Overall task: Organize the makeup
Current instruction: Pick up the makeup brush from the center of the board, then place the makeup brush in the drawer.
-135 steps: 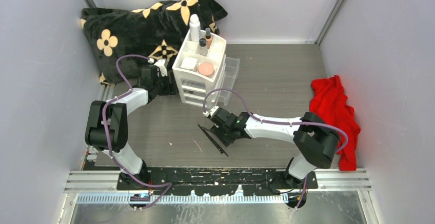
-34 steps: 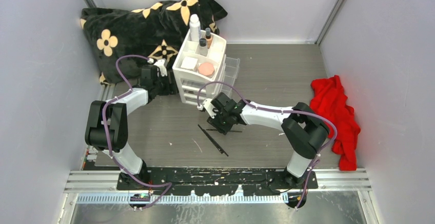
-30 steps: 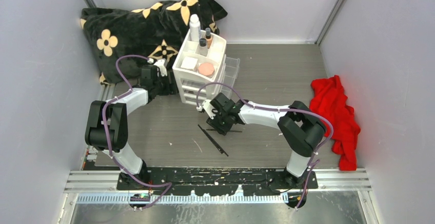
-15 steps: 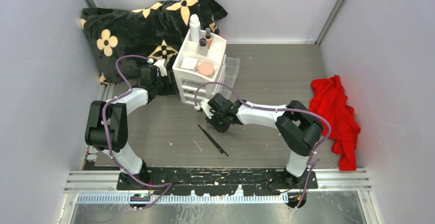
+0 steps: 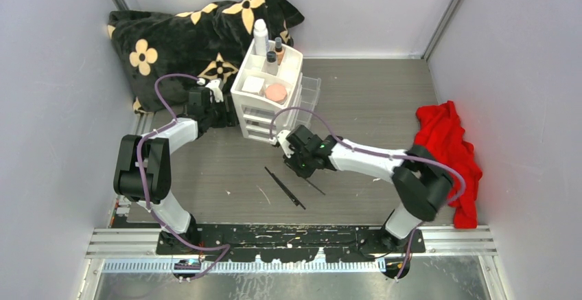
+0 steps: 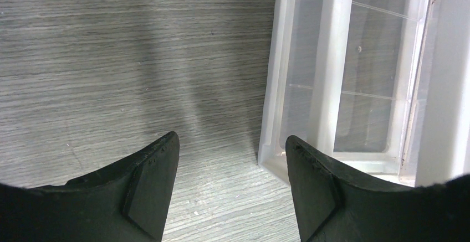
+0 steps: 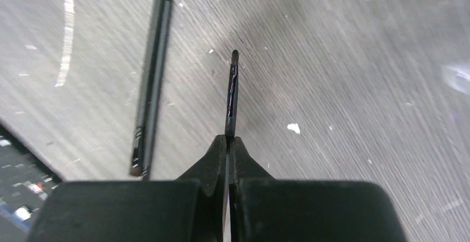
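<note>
My right gripper (image 5: 300, 165) (image 7: 228, 140) is shut on a thin black pencil (image 7: 231, 95), which sticks out ahead of the fingertips just above the table; it also shows in the top view (image 5: 316, 188). Two more black pencils lie on the table beside it. The white bottle (image 5: 261, 37), tan dark-capped bottle (image 5: 272, 60), white square box (image 5: 252, 84) and pink compact (image 5: 276, 92) sit in the top tray of the white drawer unit (image 5: 255, 118). My left gripper (image 5: 224, 112) (image 6: 230, 148) is open and empty, low at the unit's left side.
Clear drawers (image 5: 310, 94) (image 6: 332, 76) stick out of the unit. A black flowered cushion (image 5: 185, 39) lies behind it at the back left. A red cloth (image 5: 449, 156) lies at the right wall. White crumbs dot the table near the pencils.
My right gripper has closed on the pencil that lay crosswise under it and swung it to point toward the near right; the right elbow shifted right. The left arm has not moved.
</note>
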Action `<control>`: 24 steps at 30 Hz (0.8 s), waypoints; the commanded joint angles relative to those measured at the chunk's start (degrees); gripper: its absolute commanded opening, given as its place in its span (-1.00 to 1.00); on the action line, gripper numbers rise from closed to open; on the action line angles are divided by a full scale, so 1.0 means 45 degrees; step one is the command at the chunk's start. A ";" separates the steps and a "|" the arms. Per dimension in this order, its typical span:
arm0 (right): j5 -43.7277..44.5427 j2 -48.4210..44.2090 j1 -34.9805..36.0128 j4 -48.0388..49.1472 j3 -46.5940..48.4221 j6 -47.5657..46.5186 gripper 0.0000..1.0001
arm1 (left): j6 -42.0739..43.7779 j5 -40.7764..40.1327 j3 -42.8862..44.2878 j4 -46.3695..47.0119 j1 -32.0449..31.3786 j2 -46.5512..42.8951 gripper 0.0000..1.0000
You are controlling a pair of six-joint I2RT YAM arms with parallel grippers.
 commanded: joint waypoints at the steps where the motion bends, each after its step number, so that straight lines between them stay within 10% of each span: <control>1: -0.0078 -0.3004 0.0022 0.0244 0.0177 0.0995 -0.98 | -0.0063 0.0330 0.0228 0.0462 0.0056 -0.0311 0.41; 12: 0.1258 -0.5281 -0.0353 -0.0117 0.0865 0.2542 -0.98 | -0.0167 0.0472 0.0150 0.0521 0.0058 -0.0436 0.42; 24: 0.0993 -0.5694 -0.4229 0.4194 0.0854 0.5419 -0.98 | -0.0205 0.0538 0.0186 0.0487 0.0058 -0.0522 0.42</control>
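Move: The makeup brush is already pinched in the right fingers, only a couple of centimetres above the board. From that hand, the open clear drawers lie about 15 cm ahead, 3 cm to the right and 5 cm up. The white organizer stands some 15 cm ahead and 9 cm left, and the two remaining brushes lie 3 cm back and 4 cm left. From the left hand, the drawers are about 21 cm right and 2 cm farther out. Keep the right fingers shut on the brush and lift it almost straight up by some 13 cm. Then keep rising to about 20 cm while swinging forward and to the right, round to a spot high on the right side of the open drawers. Turn the wrist clockwise on the way, tipping the fingers up from steeply down to mostly forward. ##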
